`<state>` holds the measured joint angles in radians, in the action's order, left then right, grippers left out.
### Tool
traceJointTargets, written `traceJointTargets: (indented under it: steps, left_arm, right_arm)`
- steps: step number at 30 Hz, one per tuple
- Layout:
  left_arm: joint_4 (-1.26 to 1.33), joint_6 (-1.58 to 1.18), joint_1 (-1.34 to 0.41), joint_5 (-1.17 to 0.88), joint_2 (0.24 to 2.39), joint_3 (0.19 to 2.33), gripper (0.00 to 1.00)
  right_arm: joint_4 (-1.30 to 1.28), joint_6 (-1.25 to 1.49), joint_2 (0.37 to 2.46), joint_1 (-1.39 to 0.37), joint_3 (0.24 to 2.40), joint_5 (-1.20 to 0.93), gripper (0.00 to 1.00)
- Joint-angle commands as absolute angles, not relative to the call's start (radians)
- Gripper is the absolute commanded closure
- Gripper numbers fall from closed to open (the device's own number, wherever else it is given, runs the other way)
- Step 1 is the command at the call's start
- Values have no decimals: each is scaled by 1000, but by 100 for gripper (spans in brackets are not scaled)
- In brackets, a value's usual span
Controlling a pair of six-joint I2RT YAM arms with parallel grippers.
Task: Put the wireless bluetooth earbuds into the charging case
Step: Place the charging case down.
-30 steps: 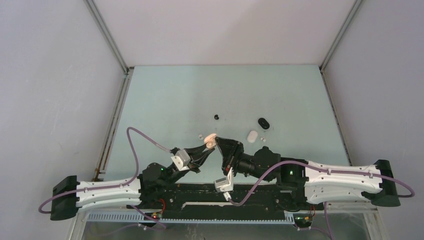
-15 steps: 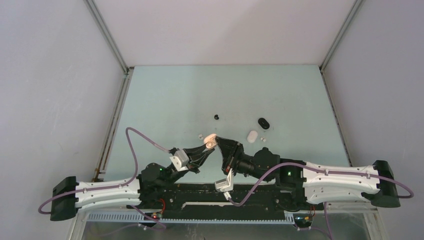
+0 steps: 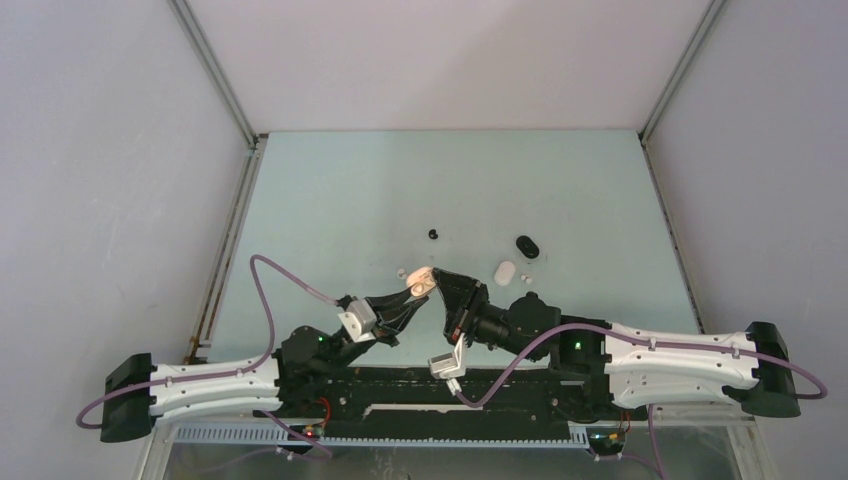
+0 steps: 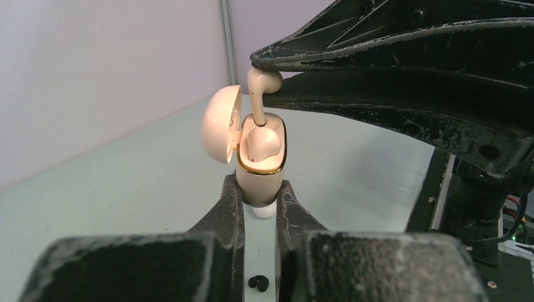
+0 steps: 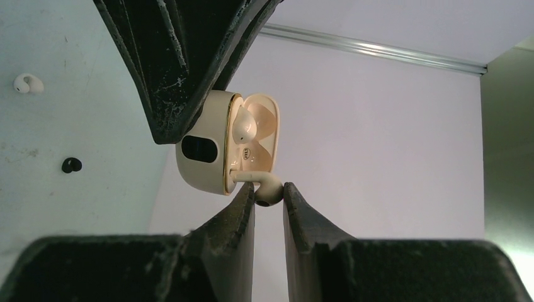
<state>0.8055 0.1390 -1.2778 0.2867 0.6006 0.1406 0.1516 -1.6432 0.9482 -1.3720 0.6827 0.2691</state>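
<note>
My left gripper [image 4: 259,189] is shut on the lower body of a cream charging case [image 4: 261,179], held above the table with its lid [image 4: 221,124] swung open. One cream earbud [image 4: 261,141] sits in a well of the case. My right gripper [image 5: 269,192] is shut on the round head of a second cream earbud [image 5: 267,189], whose stem reaches down into the case [image 5: 200,151] at its rim. In the top view both grippers meet at the case [image 3: 421,280], in front of the arm bases.
On the table lie a white case [image 3: 505,271], a black case [image 3: 527,245], a black earbud [image 3: 433,234] and a small white earbud [image 3: 402,272]. The right wrist view also catches the white earbud [image 5: 26,82] and the black earbud [image 5: 71,165] below.
</note>
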Motion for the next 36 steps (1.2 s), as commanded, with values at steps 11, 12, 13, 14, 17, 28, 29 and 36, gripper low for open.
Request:
traceJointTargets:
  steps: [11, 12, 13, 14, 17, 28, 29, 36]
  left_arm:
    - [915, 128, -1283, 308, 601, 154, 100]
    - [918, 127, -1283, 307, 601, 153, 100]
    - [919, 128, -1284, 309, 601, 152, 100]
    - [922, 129, -1284, 312, 602, 151, 100]
    - [926, 131, -1284, 318, 603, 146, 100]
    - [928, 129, -1284, 320, 607, 139, 100]
    - [929, 130, -1283, 321, 609, 140, 100]
    - [942, 133, -1283, 317, 626, 141, 100]
  right_arm:
    - [102, -1715, 985, -1368, 683, 339, 100]
    - [102, -1719, 988, -1369, 683, 344, 100]
    - [100, -1722, 990, -1370, 683, 349, 98]
    - [95, -1725, 991, -1369, 683, 354, 97]
    - [77, -1726, 990, -1369, 683, 363, 89]
    - [38, -1733, 983, -1381, 684, 368, 64]
    - [39, -1734, 983, -1383, 684, 367, 62]
    - [35, -1734, 986, -1396, 684, 369, 52]
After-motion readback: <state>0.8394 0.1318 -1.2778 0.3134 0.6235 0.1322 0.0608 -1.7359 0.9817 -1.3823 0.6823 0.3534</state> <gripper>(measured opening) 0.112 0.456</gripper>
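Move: The open charging case stands upright in the left hand's fingertips, its middle about 2 cm above that hand and 1 cm ahead and to the right. From the right hand, which pinches the second earbud with its stem already in the slot, the case is some 3 cm below, 2 cm back and 1 cm left. On the table, roughly 24 cm under the right hand, lie a black earbud about 3 cm ahead and 4 cm right, and a white earbud 9 cm ahead and 6 cm left. Down goes the right hand, about 2.5 cm in all with a slight forward drift, its fingertips dipping some 10 degrees: it first pushes the pinched earbud into the case's slot, then opens while still sinking, the lower finger dropping clear and the upper one staying on the earbud's head. The left hand keeps its grip on the case, sinking under 1 cm with the push and coming partly back up. ##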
